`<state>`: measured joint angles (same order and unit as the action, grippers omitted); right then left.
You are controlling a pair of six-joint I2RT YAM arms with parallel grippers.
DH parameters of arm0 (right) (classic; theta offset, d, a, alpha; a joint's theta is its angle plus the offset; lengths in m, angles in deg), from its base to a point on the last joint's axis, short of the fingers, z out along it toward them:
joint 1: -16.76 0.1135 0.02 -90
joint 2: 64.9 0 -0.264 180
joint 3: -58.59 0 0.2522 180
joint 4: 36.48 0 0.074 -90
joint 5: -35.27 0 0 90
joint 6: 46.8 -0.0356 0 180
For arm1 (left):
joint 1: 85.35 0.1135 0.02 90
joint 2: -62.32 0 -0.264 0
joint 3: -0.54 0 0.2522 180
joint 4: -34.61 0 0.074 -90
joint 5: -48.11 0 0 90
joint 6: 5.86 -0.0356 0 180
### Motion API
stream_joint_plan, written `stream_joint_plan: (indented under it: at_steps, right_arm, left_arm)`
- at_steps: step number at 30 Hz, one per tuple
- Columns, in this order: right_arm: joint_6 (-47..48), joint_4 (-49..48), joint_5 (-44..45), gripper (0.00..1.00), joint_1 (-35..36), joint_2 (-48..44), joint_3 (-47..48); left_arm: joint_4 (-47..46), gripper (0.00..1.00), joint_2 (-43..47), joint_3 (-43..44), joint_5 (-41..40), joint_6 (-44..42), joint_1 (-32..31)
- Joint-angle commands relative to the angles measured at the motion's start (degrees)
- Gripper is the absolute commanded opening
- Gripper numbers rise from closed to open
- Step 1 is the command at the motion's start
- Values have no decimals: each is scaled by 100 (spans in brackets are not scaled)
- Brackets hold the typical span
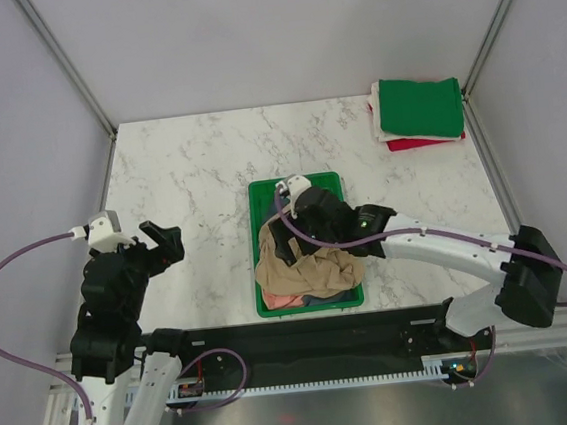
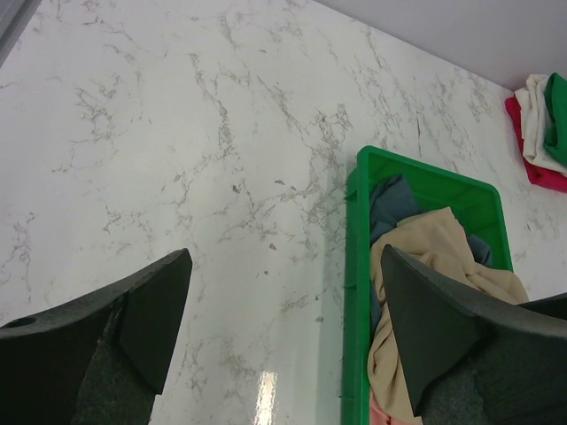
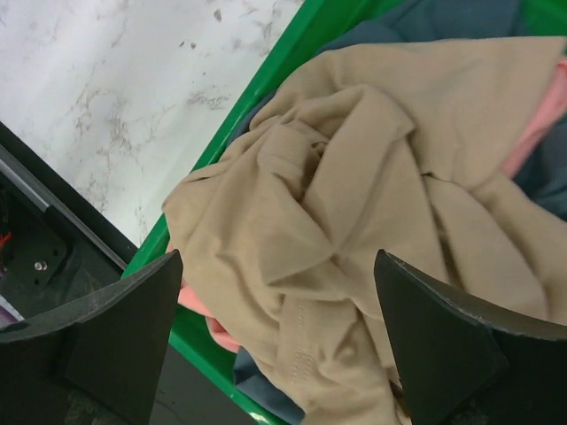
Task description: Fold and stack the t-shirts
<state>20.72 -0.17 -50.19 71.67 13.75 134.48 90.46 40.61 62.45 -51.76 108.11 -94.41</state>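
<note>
Crumpled t-shirts fill a green tray (image 1: 255, 225). A tan-beige one (image 1: 304, 269) (image 2: 425, 257) (image 3: 354, 195) lies on top, over a salmon pink one (image 1: 280, 300) (image 3: 190, 297) and a grey-blue one (image 2: 394, 199) (image 3: 443, 22). My right gripper (image 1: 301, 239) (image 3: 276, 266) hangs open just over the tan shirt, holding nothing. Folded shirts are stacked at the back right corner, dark green (image 1: 419, 107) (image 2: 556, 115) above red (image 1: 423, 143) (image 2: 532, 164). My left gripper (image 1: 166, 242) (image 2: 283, 266) is open and empty over bare marble, left of the tray.
The tray's left rim (image 2: 354, 266) (image 3: 292, 44) runs between the two grippers. A cream layer (image 2: 534, 115) shows in the folded stack. A black rail (image 1: 305, 336) lines the near table edge. Grey walls and slanted frame posts (image 1: 69, 67) enclose the marble table (image 1: 189, 171).
</note>
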Motion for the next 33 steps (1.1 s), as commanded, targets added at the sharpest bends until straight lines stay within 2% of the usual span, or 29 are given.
stream_joint_plan:
  at_steps: [1,8,11,12,14,15,17,18,22,23,25,26,29,31,33]
  right_arm:
    - [7,-171,214,96,299,543,449]
    - [33,56,890,93,511,1398,783]
    - [95,101,1058,86,546,1696,897]
    - [112,118,1102,74,564,1828,967]
    - [130,171,1146,60,582,1934,1064]
    - [130,189,1224,36,599,1978,1091]
    - [156,232,1347,16,625,1935,1222]
    - [174,285,1435,0,634,1856,1318]
    - [795,987,2223,0,652,1654,2476]
    - [972,1406,2436,0,652,1610,3254]
    - [1323,1734,2910,0,652,1434,4110]
    - [1699,1840,3374,0,652,1329,4871]
    - [2202,1596,3825,0,652,759,5964]
    - [2450,1019,3871,0,652,74,6022]
    - [2660,420,3984,0,652,-906,5330]
  left_arm:
    - [-95,95,0,20,64,73,45]
    - [-95,96,44,11,73,64,45]
    - [-104,96,53,11,82,64,53]
    - [-95,96,53,11,73,64,45]
    - [-87,96,62,11,73,64,53]
    - [-104,96,62,3,64,64,53]
    - [-95,96,88,11,64,64,53]
    - [-95,96,88,3,55,64,53]
    - [-104,97,71,11,64,73,53]
    - [-95,96,45,3,73,64,53]
    - [-95,97,36,11,73,64,53]
    - [-95,96,27,11,81,64,53]
    - [-95,97,36,3,64,64,53]
    - [-95,97,27,2,47,73,53]
    - [-95,97,-34,2,55,73,53]
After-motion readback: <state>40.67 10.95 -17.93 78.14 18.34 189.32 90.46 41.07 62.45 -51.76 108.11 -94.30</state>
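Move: The tan shirt, bunched up in the green bin, lies right under the open right hand, its middle about 8 cm below. The bin's middle is some 5 cm ahead, straight in line and 10 cm below; the pink shirt shows about 5 cm back, 4 cm left and 10 cm below. The folded stack stands roughly 37 cm ahead and 33 cm right, 10 cm below. From the left hand the tan shirt is 2 cm ahead, 29 cm right and 19 cm below. Down about 8 cm and a little left goes the open right hand into the tan shirt, left side dipping, and its fingers shut fully on a fold. It then whips straight up some 40 cm out of the bin, fingers tilting up by about 40 degrees, first drifting forward, then swinging right and slightly back near the top, still pinching the fold. ##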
